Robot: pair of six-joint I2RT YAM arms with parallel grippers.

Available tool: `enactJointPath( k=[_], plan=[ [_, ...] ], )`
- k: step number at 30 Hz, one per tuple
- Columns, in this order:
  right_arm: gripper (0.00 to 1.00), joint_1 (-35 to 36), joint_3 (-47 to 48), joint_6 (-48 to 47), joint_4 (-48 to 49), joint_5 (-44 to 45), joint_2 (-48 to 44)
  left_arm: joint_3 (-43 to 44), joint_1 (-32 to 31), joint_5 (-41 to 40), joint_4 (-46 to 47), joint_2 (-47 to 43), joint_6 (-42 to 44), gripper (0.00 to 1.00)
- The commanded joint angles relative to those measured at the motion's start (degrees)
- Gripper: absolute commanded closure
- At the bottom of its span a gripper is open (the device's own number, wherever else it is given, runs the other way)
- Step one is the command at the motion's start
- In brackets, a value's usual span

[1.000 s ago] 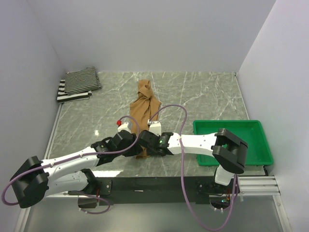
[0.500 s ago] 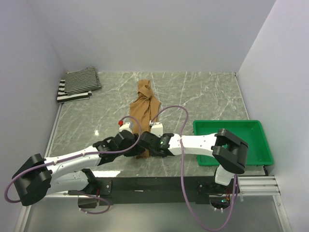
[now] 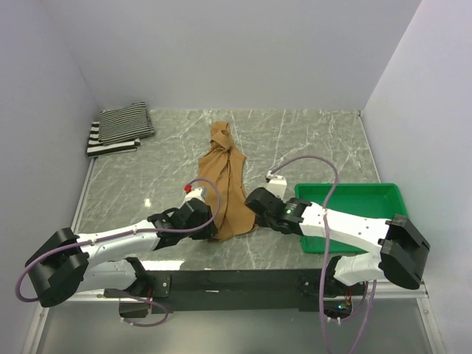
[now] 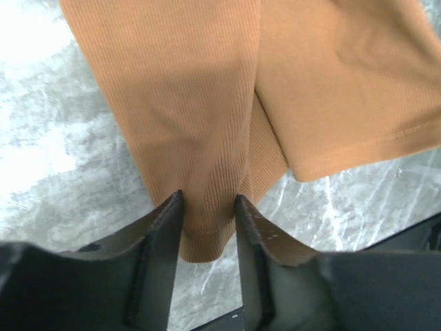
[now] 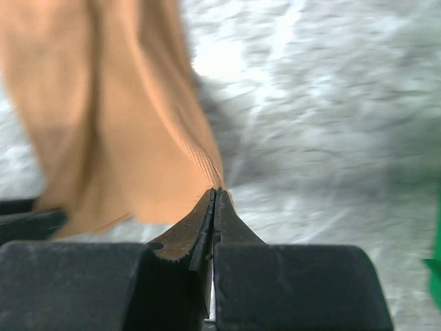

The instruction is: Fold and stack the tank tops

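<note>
The tan-brown tank top (image 3: 225,177) lies lengthwise in the middle of the table, its lower hem spread toward me. My left gripper (image 3: 212,225) is at the hem's left corner. In the left wrist view its jaws (image 4: 209,207) stand partly open around a bunched fold of the ribbed tan cloth (image 4: 207,124). My right gripper (image 3: 254,217) is at the hem's right corner. In the right wrist view its fingertips (image 5: 217,193) are shut on the tan edge (image 5: 138,138). The pinstriped tank top (image 3: 127,120) lies folded on the wide-striped one (image 3: 110,145) at the back left.
A green plastic tray (image 3: 376,203) sits at the right, partly under my right arm. The table's dark front edge (image 3: 243,276) is just below the hem. White walls close in the back and both sides.
My right gripper has shut on the hem's right corner and swung right, spreading the lower part of the tan top. My left gripper narrowed slightly around the left corner.
</note>
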Motion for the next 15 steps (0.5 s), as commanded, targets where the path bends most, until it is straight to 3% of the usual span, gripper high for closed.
enactJointPath(
  k=[1,10,15],
  plan=[
    [1.00,-3.2,-3.0,-0.4,0.8,0.5,-2.5,2.6,-0.3,-2.8,-0.6,-0.1,0.4,0.65],
    [1.00,-7.7,-5.2,-2.6,1.7,-0.7,-5.7,3.4,-0.2,-12.8,-8.8,-7.5,-3.2,0.87],
    [1.00,-10.3,-5.5,-3.5,1.8,-1.5,-7.9,2.8,1.4,-19.8,-15.2,-16.1,-6.2,0.93]
  ],
)
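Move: Just below the left fingertips, about 1 cm down and already between the open fingers, is the left hem corner of the brown tank top; its right hem corner, held by the right hand, is some 14 cm to the right and 3 cm farther out. The tank top's middle is roughly 16 cm ahead of the left hand and 4 cm right. From the right hand, the green tray's middle lies about 30 cm right, level fore and aft, some 4 cm lower. Closing on the left hem corner, the left fingers pinch it, and that hand then pulls it about 4 cm left, lifting it some 3 cm and drifting forward while turning about 10 degrees counter-clockwise. The right hand keeps its grip on the right corner and draws it about 4.5 cm right towards the green tray, a little forward too, dipping and then rising again, so the hands part. ##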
